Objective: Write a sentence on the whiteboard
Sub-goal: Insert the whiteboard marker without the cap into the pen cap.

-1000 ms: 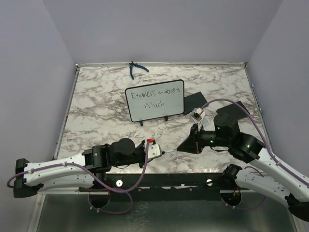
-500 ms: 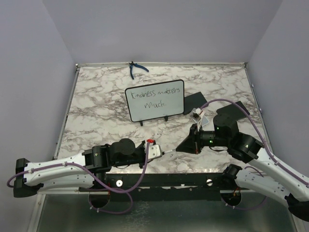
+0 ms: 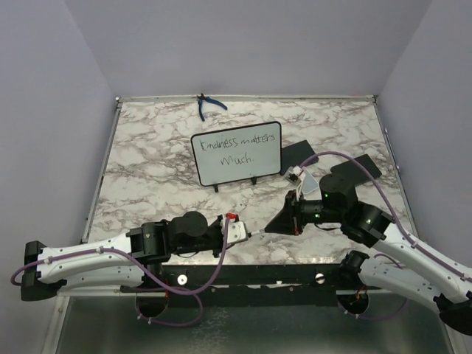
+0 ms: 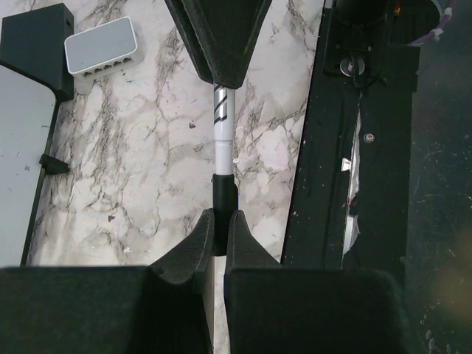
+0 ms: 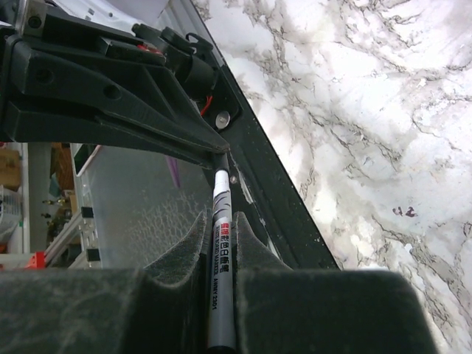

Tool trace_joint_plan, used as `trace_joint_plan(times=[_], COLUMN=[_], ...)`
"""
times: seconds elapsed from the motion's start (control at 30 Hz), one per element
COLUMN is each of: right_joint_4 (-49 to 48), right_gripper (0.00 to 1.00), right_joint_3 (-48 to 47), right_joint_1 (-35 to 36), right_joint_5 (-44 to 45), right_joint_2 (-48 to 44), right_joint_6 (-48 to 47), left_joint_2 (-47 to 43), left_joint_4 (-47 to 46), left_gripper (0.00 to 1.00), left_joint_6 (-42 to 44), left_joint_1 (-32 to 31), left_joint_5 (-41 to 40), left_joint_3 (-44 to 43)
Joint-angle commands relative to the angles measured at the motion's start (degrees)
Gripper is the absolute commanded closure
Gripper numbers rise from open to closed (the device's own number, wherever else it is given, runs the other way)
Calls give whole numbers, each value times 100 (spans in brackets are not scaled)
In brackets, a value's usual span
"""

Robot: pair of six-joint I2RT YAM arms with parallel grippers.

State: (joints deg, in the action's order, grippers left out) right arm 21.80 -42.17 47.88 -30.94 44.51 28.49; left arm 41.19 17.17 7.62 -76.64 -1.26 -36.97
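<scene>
The whiteboard [image 3: 236,153] stands upright mid-table on small black feet, with the sentence [image 3: 237,150] in two black handwritten lines. Its edge shows in the left wrist view [image 4: 18,147]. A white marker [image 4: 223,125] hangs level between both grippers over the table's near edge. My left gripper [image 4: 223,215] is shut on its black cap end. My right gripper [image 5: 221,217] is shut on the printed barrel [image 5: 220,221]. From above, the left gripper [image 3: 249,233] and right gripper [image 3: 267,227] point tip to tip, the marker [image 3: 257,231] barely showing between them.
Blue pliers [image 3: 209,105] lie at the back edge. Two flat black pads [image 3: 299,153] [image 3: 354,168] lie right of the board. A pale grey network switch [image 4: 103,46] sits beside one pad [image 4: 33,37]. The black front rail [image 4: 332,147] runs just below the grippers.
My right arm has edged left toward the left gripper. The left arm and the board have stayed put.
</scene>
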Motion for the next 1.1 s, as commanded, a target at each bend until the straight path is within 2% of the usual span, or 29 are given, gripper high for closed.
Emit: trace_joint_plan(times=[0.0,0.47,0.6,0.77,1.07], right_joint_4=[-316,-920,-917,-613,101], right_gripper=[100,100,99,99,99], right_joint_3=[177,607,599,467,-18], right_joint_1=[-33,-33,-33,-32,-30], right_joint_5=[-370,-774,-1006,-1052,-892], right_joint_2=[137,209,488,936,1592], right_joint_6=[65,367,281,-20,-599], left_joint_2=[70,153,395,727,1113], left_joint_4=[-134,-1092,-1444,-1691,-3155], left_gripper=[100,100,100,100,100], left_joint_6=[61,-489,-735,-810,-1019], left_joint_1=[-47,-44,-48,-51,-83], left_joint_5=[249,170,41,-347,-718], left_joint_3=[23,169,167,144,784])
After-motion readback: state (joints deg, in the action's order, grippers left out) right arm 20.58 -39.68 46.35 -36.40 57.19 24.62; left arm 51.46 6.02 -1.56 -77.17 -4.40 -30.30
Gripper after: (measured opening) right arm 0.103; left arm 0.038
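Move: The marker in my right hand lies about 8 cm to the right of my left hand and 1 cm ahead, at roughly its height, its bare nose already at the cap's mouth. The cap, held in my left, sits some 6 cm left of my right hand and 1 cm back, nearly level. From my left hand the whiteboard is about 31 cm ahead, 3 cm left and 12 cm lower; from my right, the small white box is 27 cm ahead, 17 cm right and 18 cm down. I squeeze the marker and cap together end to end while sinking both hands about 6 cm, most of it in the second half. My left hand carries the cap some 2 cm right, and my right hand pushes the marker about 1 cm left into it. Each wrist turns roughly 10 degrees, and both sets of fingers keep their hold. ##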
